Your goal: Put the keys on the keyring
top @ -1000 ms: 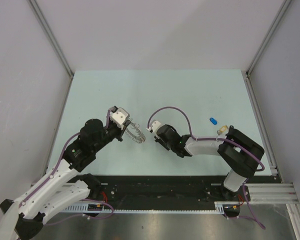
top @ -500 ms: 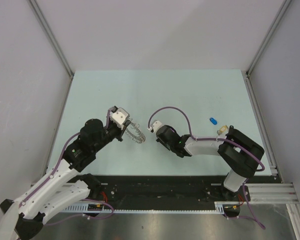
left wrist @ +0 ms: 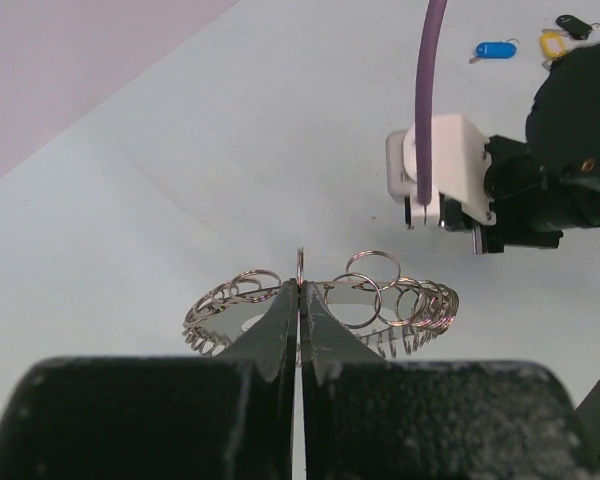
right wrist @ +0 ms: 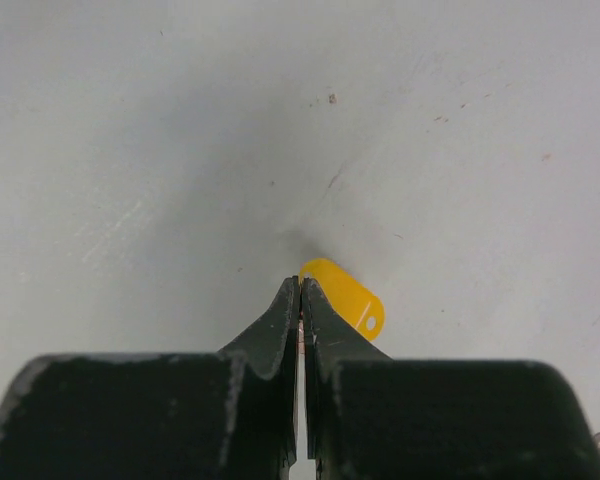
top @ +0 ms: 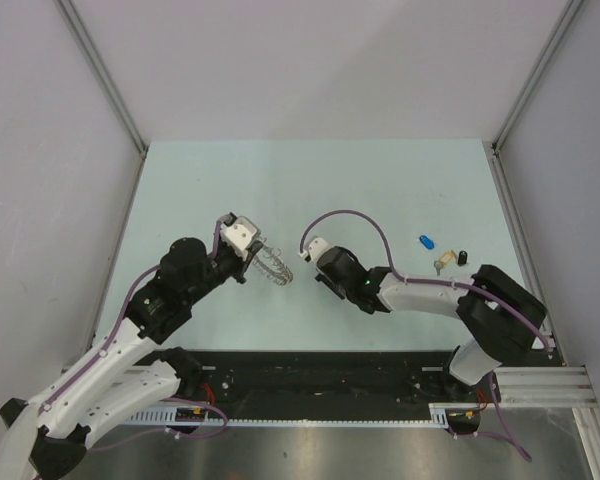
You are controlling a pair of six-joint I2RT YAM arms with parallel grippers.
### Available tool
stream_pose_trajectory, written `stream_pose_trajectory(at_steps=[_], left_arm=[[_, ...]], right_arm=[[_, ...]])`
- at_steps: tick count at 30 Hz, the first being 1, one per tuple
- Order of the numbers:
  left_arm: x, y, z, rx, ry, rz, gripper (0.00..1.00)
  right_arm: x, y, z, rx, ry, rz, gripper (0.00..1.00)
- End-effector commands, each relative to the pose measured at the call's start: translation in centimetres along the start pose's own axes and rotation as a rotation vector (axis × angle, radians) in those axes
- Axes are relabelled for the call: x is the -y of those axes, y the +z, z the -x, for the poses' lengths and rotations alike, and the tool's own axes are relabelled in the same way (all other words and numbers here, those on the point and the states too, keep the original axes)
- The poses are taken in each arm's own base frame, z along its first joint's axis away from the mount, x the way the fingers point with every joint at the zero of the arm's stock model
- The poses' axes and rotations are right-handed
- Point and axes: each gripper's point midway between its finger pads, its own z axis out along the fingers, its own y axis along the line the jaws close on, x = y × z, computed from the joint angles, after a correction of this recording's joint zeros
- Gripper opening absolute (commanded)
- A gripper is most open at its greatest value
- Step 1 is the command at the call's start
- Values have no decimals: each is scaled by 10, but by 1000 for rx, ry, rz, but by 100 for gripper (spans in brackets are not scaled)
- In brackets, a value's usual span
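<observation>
The keyring (top: 276,268), a silvery coil of small loops, hangs well above the table from my left gripper (top: 259,252). In the left wrist view that gripper (left wrist: 300,287) is shut on the keyring (left wrist: 420,303) at its near edge. My right gripper (right wrist: 300,282) points down at the table and is shut on a yellow key (right wrist: 350,294); the key's head sticks out to the right of the fingertips. Seen from above, the right gripper (top: 318,268) is a short way right of the ring. A blue key (top: 426,241), a yellowish key (top: 442,263) and a black key (top: 461,257) lie at the right.
The right arm's forearm (top: 420,292) stretches low across the table from its base (top: 485,335). Grey walls and metal rails (top: 520,240) close in the pale table on three sides. In the left wrist view the right wrist (left wrist: 540,180) sits close beyond the ring.
The right gripper has closed on the yellow key. The right arm's elbow has swung right, uncovering the black key. The left gripper still holds the ring, barely moved.
</observation>
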Motion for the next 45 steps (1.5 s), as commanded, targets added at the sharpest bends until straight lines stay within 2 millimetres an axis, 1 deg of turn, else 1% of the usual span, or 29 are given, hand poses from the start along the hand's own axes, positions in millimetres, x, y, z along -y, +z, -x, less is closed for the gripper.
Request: stream_pose_trajectory(at_steps=[1, 3, 4, 8, 10, 11, 12, 13, 15, 16, 18, 19, 21, 24, 26, 27, 29, 32, 33, 35, 36, 37, 38, 40, 41, 42, 43, 44, 45], left_arm=[[8, 0, 23, 93, 41, -58, 0], [13, 1, 23, 97, 48, -86, 0], [19, 1, 25, 109, 56, -120, 0], [35, 4, 28, 130, 70, -216, 0], [43, 7, 30, 139, 81, -264, 1], [51, 6, 32, 151, 85, -311, 0], [54, 7, 34, 159, 93, -331, 0], [56, 10, 37, 161, 100, -349, 0], [63, 11, 45, 179, 114, -398, 0], [67, 15, 44, 169, 120, -426, 0], [73, 18, 47, 170, 148, -472, 0], [73, 18, 53, 174, 161, -485, 0], [79, 25, 51, 158, 190, -532, 0], [83, 31, 58, 164, 240, -582, 0], [84, 38, 55, 158, 284, -601, 1], [84, 38, 58, 156, 297, -609, 0], [85, 41, 51, 128, 312, -625, 0], [89, 40, 49, 136, 317, -645, 1], [91, 39, 42, 132, 314, -653, 0], [94, 37, 37, 136, 309, -664, 0], [94, 35, 37, 136, 305, -666, 1], [92, 35, 36, 130, 304, -654, 0], [90, 35, 34, 126, 294, -634, 0], [78, 34, 37, 129, 300, -552, 0], [61, 38, 36, 110, 303, -445, 0], [52, 40, 33, 96, 300, -388, 0], [32, 39, 39, 102, 292, -266, 0], [22, 39, 38, 94, 283, -208, 0], [13, 38, 41, 96, 275, -153, 1]], right_arm=[[13, -36, 49, 164, 71, 44, 0], [19, -47, 57, 198, 75, 58, 0], [20, -59, 66, 239, 81, 84, 0], [29, -89, 85, 352, 47, 149, 0], [25, -102, 92, 404, 29, 221, 0], [27, -116, 98, 452, 24, 245, 0], [33, -119, 100, 473, 14, 250, 0], [26, -129, 104, 509, -2, 318, 0], [35, -144, 109, 572, -21, 345, 0], [28, -153, 113, 611, -47, 408, 0], [30, -167, 118, 672, -74, 443, 0], [31, -173, 119, 704, -99, 478, 0], [34, -184, 123, 754, -124, 506, 0], [29, -196, 125, 824, -189, 600, 0], [34, -198, 128, 860, -214, 604, 0], [31, -200, 128, 874, -228, 641, 0], [31, -198, 127, 879, -234, 660, 0], [19, -196, 124, 877, -252, 737, 0], [14, -195, 122, 872, -252, 761, 0], [6, -187, 120, 843, -239, 791, 0], [10, -183, 126, 850, -237, 756, 0], [11, -174, 127, 825, -211, 733, 0], [22, -156, 130, 776, -157, 625, 0], [33, -136, 127, 704, -91, 529, 0], [41, -117, 121, 643, -48, 476, 0], [51, -107, 117, 602, 30, 456, 0], [54, -89, 110, 534, 79, 456, 0], [69, -75, 106, 486, 135, 395, 0], [76, -59, 95, 408, 196, 361, 0]])
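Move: The keyring hangs from the shut left fingers; its middle is some 17 cm to the left of the right hand, roughly 1 cm back and 15 cm higher. The right fingers already hold the yellow key, about 18 cm to the right of the left hand, 1 cm ahead and 22 cm lower. From the right hand, the blue key lies some 11 cm ahead and 22 cm right, the second yellow key 6 cm ahead and 27 cm right, both about 3 cm lower. Right hand raises the yellow key 22 cm, then sinks 5; the left brings the keyring 8 cm right. ##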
